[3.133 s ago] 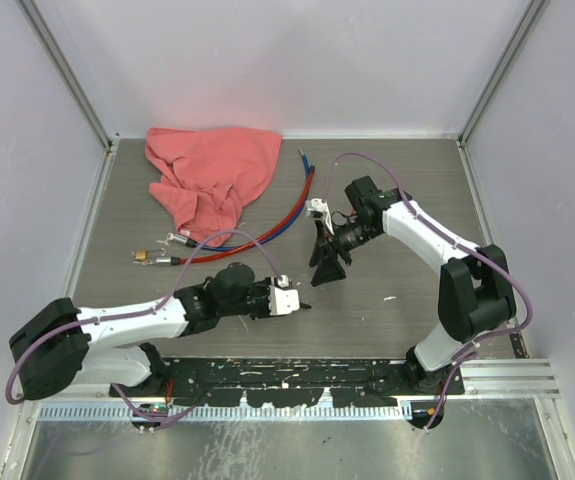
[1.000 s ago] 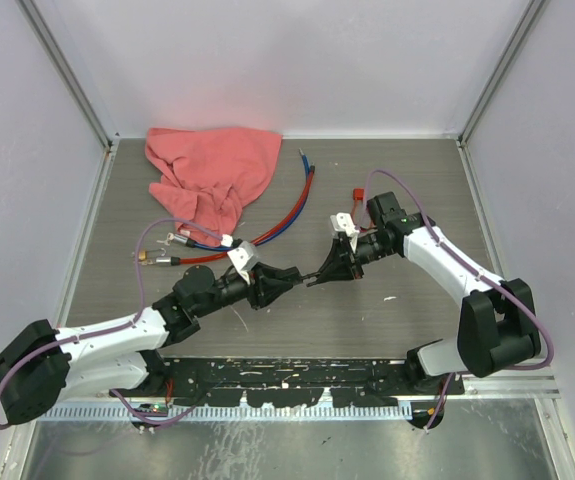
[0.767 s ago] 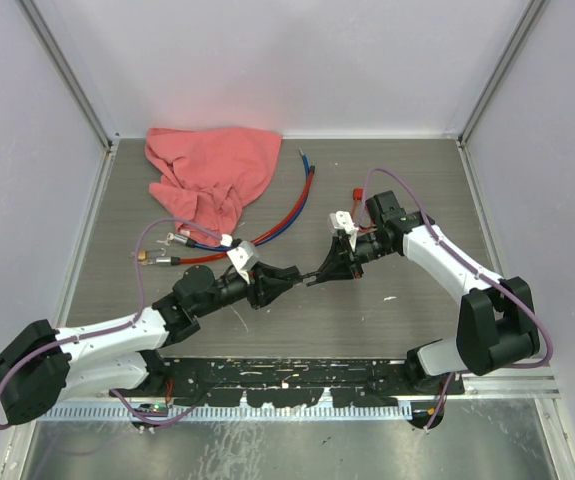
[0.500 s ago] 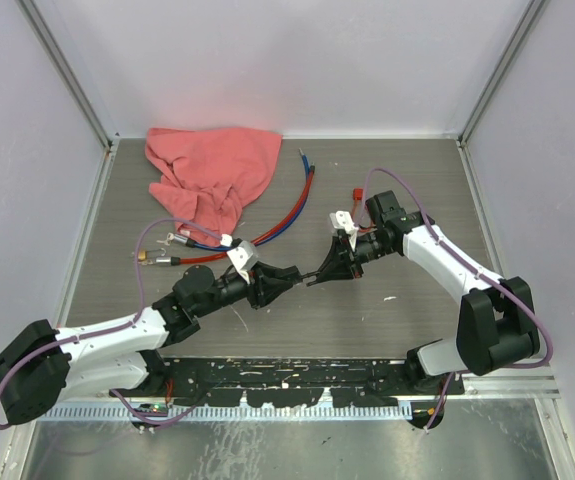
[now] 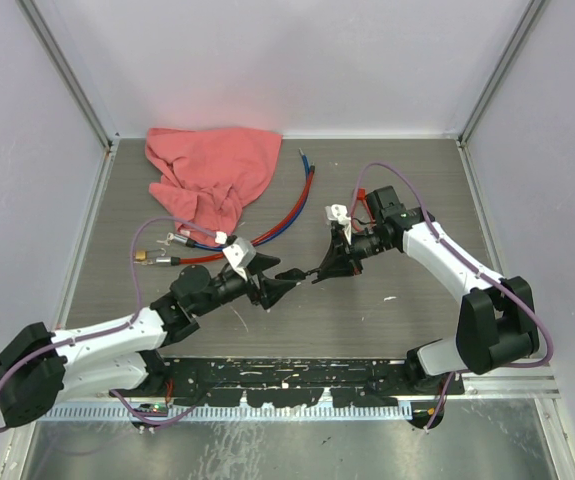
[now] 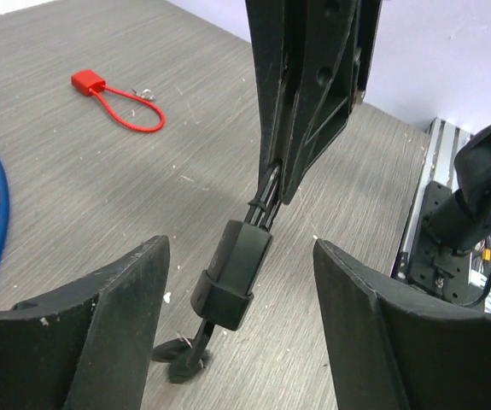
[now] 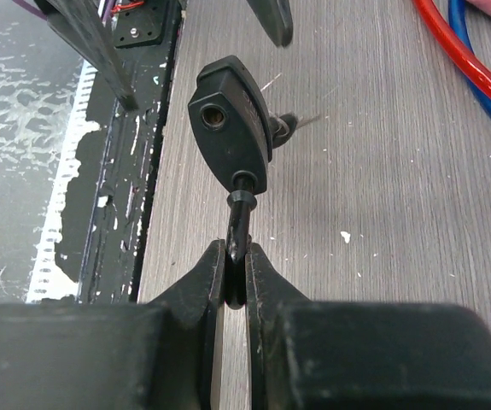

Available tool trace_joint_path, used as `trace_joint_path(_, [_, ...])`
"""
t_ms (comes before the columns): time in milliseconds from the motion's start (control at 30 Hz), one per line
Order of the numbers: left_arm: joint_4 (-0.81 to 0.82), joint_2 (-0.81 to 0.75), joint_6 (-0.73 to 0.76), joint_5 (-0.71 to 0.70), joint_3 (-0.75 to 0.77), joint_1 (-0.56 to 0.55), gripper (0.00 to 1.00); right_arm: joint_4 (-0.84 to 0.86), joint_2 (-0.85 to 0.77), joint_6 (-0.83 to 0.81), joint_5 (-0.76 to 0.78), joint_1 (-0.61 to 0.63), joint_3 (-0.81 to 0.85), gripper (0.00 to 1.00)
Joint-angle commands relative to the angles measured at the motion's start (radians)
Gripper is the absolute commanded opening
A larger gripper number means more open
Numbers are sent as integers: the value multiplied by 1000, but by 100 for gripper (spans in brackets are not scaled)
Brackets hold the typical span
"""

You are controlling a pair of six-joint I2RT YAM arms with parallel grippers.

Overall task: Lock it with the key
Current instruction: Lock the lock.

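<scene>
A black padlock (image 6: 232, 273) hangs above the table. My right gripper (image 7: 236, 248) is shut on the lock's thin black shackle (image 7: 239, 218), and the lock body (image 7: 230, 124) points away from it. A black key (image 6: 177, 354) sticks out of the lock's lower end, and it also shows behind the body as the key (image 7: 283, 125). My left gripper (image 6: 241, 246) is open, one finger on each side of the lock and touching neither lock nor key. From above, the left gripper (image 5: 285, 283) and right gripper (image 5: 332, 262) face each other across the padlock (image 5: 312, 274).
A red cloth (image 5: 212, 175) lies at the back left, with red and blue cables (image 5: 292, 205) running past it. A small red cable lock (image 6: 100, 85) rests on the table behind the right arm. Small brass pieces (image 5: 147, 258) lie at the left.
My left gripper has opened and let go of the key, which stays in the lock. The right gripper with the lock has barely moved.
</scene>
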Motion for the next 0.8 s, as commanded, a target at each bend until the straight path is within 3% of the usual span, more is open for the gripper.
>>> trace_joint_path(0, [60,-56,23,-32,44,-2,71,29,-28,31,-69,-4,53,1])
trace_joint_path(367, [-15,-130,51,-78,22,-3,68,151,-59,146,-55,-3,15,1])
trace_joint_path(767, [-147,-83,10,-236,123,-2,37,157,-52,157,-54,-4,11,1])
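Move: The left gripper stands open around the near end of the black padlock, whose body lies about 2 cm to its right, 1 cm ahead and 1 cm below. Its keys dangle at the body's left end, some 2 cm left and 3 cm below the gripper; the shackle sits in the right gripper's fingers, roughly 7 cm to the right and 1 cm ahead. From the right gripper, the padlock body is about 5 cm to the left, level forward and back. Raise the open left gripper about 3 cm beside the padlock, easing it nearly 2 cm left, then bring it some 1.5 cm forward with a slight counter-clockwise turn while the fingers narrow about the body without clamping. Keep the right fingers on the shackle and carry the padlock about 1 cm forward. ##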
